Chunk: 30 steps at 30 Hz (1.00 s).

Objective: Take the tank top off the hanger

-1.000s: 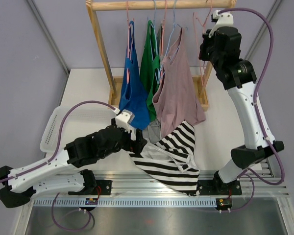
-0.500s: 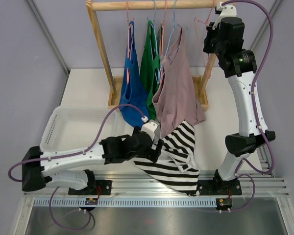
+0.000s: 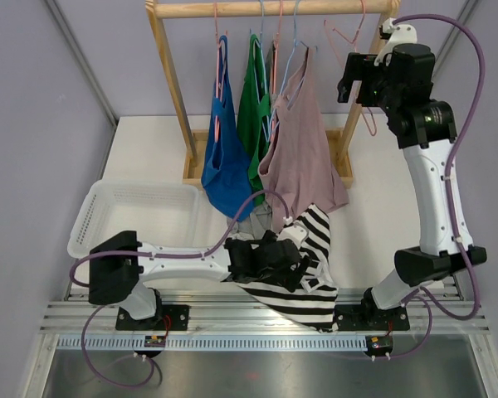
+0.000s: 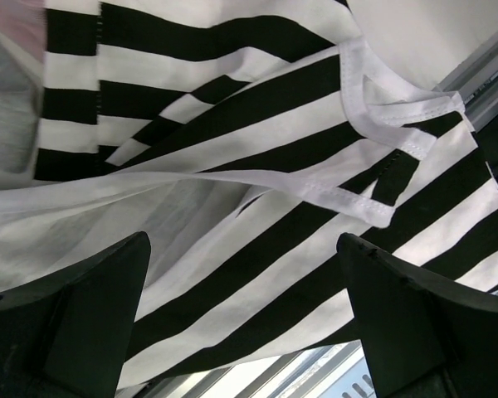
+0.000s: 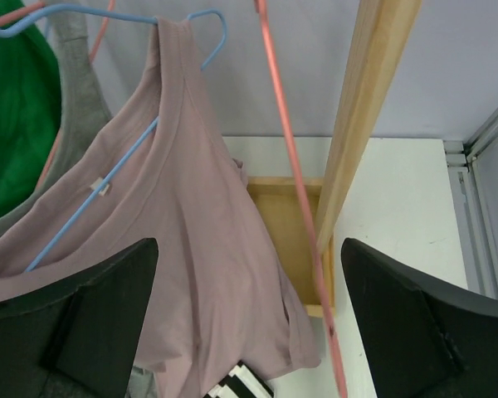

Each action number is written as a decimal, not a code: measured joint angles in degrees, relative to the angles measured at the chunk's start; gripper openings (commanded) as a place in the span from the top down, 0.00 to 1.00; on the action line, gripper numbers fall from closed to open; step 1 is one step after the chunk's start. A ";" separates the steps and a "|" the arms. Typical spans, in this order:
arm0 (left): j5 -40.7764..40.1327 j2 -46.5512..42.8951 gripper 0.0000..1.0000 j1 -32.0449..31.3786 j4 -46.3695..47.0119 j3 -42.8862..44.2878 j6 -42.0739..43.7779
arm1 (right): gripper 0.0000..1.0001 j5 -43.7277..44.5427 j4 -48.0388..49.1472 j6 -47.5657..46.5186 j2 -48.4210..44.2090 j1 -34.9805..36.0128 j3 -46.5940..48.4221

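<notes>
A black-and-white striped tank top point(image 3: 305, 269) lies crumpled on the table's near edge, off any hanger; it fills the left wrist view point(image 4: 257, 166). My left gripper point(image 3: 289, 259) hovers over it, open and empty point(image 4: 245, 282). A mauve tank top point(image 3: 297, 145) hangs on a blue hanger point(image 5: 83, 203), also seen in the right wrist view point(image 5: 191, 232). An empty pink hanger point(image 5: 289, 174) hangs beside the rack's right post point(image 5: 363, 108). My right gripper point(image 3: 357, 81) is high by that post, open and empty point(image 5: 249, 323).
Blue point(image 3: 224, 157), green point(image 3: 253, 104) and grey tank tops hang on the wooden rack point(image 3: 266, 8). A white basket point(image 3: 129, 211) stands at the left. The metal rail point(image 3: 249, 319) runs along the near edge.
My left arm has swung right, from the striped top's left edge to above its middle. My right gripper has drifted right and turned, away from the mauve top.
</notes>
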 measured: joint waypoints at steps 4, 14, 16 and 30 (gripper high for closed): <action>1.33 5.68 0.01 -0.33 1.92 2.27 -0.52 | 0.00 -1.84 -0.17 1.66 -9.86 0.02 -7.63; 0.26 16.22 1.00 -0.55 3.13 5.35 -2.56 | 0.00 -10.64 3.04 5.35 -34.77 0.02 -22.29; -1.05 15.67 1.00 -0.87 2.05 5.35 -2.84 | 0.01 -11.15 3.17 5.49 -36.61 0.02 -22.93; -31.71 -21.27 1.00 -2.64 -29.55 20.39 -4.85 | 0.00 -11.28 2.62 5.49 -36.98 0.02 -26.32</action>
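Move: My open left hand is just above the striped tank top: the cloth's middle is right about under it, 7 cm down, with the fold I want a few cm to the right. The pink tank top hangs about 25 cm ahead, straight in line and some 12 cm higher, and the white basket stands some 38 cm left and 16 cm ahead. From my right hand the striped top lies 31 cm back, 14 cm left and 43 cm below; the empty pink hanger is about 4 cm ahead. I sink my left hand about 7 cm with a slight drift right, shut the fingers on the striped tank top near the table, then lift fast, nearly 30 cm, while swinging left and a little forward; the wrist tips up and turns counter-clockwise. Meanwhile my right hand, fingers still open, draws back some 20 cm from the empty hanger and the rack, rising slightly. ##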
